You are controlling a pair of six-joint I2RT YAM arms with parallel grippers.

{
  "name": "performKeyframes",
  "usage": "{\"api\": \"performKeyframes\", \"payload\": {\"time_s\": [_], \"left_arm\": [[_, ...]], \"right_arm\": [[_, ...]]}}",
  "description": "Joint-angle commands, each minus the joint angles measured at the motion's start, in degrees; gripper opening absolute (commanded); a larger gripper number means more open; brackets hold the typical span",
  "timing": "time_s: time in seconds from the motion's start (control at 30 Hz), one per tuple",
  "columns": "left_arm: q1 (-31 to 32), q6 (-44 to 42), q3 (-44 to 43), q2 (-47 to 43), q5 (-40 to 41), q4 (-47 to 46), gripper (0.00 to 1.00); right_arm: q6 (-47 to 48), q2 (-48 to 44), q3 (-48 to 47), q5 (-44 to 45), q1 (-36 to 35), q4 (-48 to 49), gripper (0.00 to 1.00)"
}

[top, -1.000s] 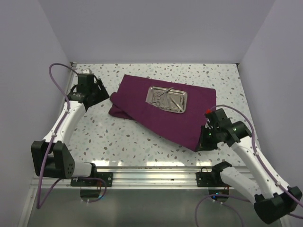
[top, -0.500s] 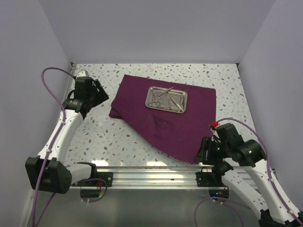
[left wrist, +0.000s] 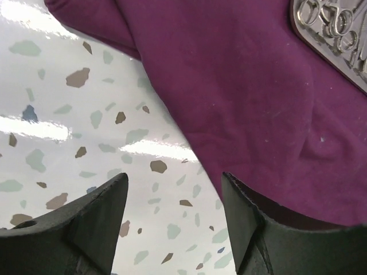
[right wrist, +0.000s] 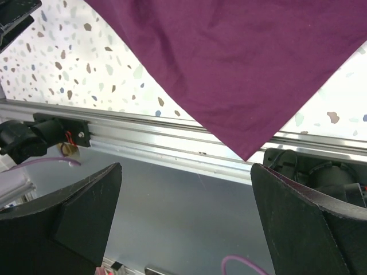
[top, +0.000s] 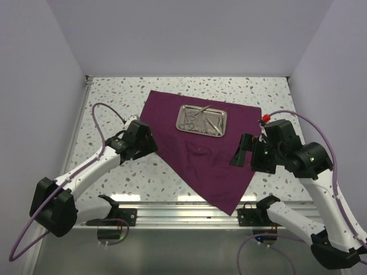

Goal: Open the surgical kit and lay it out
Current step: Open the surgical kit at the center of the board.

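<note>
The dark purple cloth [top: 200, 154] of the surgical kit lies spread flat, and its near corner [right wrist: 246, 153] reaches over the front rail. On its far part sits the shiny steel tray [top: 179, 117], with thin silver instruments [top: 203, 120] lying in it. My left gripper [top: 147, 141] is low at the cloth's left edge and open. In the left wrist view one of its fingers [left wrist: 258, 229] overlaps the cloth [left wrist: 229, 86], and bare table shows between the jaws. My right gripper [top: 243, 152] hovers over the cloth's right side, wide open and empty [right wrist: 183, 220].
An aluminium rail [top: 183, 207] runs along the table's near edge, with the arm bases [top: 258, 215] bolted to it. White walls close in the left, back and right sides. A purple cable [top: 98, 112] loops over the table on the left.
My right gripper opened, let go of the cloth's near corner and rose back over the cloth. The corner now lies at the rail. My left arm swung from the back left to the cloth's left edge.
</note>
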State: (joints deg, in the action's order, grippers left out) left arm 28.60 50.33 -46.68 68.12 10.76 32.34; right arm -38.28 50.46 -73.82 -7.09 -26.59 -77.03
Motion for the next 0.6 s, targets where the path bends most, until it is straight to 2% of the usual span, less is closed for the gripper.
{"api": "performKeyframes", "payload": {"time_s": [0.0,0.2,0.37,0.57], "left_arm": [[1.5,5.8,0.3,2.4,3.7,-5.1,0.70],[2.2,7.7,-1.6,11.6,4.7,-10.9,0.67],[2.6,9.8,-6.0,18.7,8.8,-7.5,0.65],[2.6,10.1,-6.1,21.4,11.5,-9.8,0.65]], "right_arm": [[0.4,1.2,-1.4,0.4,0.0,-10.7,0.98],[0.1,1.8,-1.5,0.4,0.0,-10.9,0.98],[0.5,2.1,-3.3,2.5,0.0,-13.1,0.98],[-0.9,1.0,-3.4,2.6,0.0,-14.0,0.99]]}}
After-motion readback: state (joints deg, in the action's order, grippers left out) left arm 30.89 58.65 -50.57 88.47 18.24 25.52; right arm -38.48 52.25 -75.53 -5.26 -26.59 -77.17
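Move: The cloth wrap's near-left edge, the loose edge of the fold, lies roughly 4 cm ahead of my left hand, 3 cm to its right and 9 cm below. The open instrument tray is some 17 cm ahead and 23 cm right of that hand, and the wrap's left corner about 12 cm ahead and 3 cm left. From my right hand that edge is about 15 cm ahead, 29 cm left and 23 cm below. I sink my left hand between 6 and 7 cm onto the wrap's near-left edge, easing about 4 cm forward as it goes, and slow almost to a stop at the end. The wrist turns about 10 degrees, mostly counter-clockwise, and the fingers stay well open, one on either side of the cloth's border; whether they touch it can't be made out. ##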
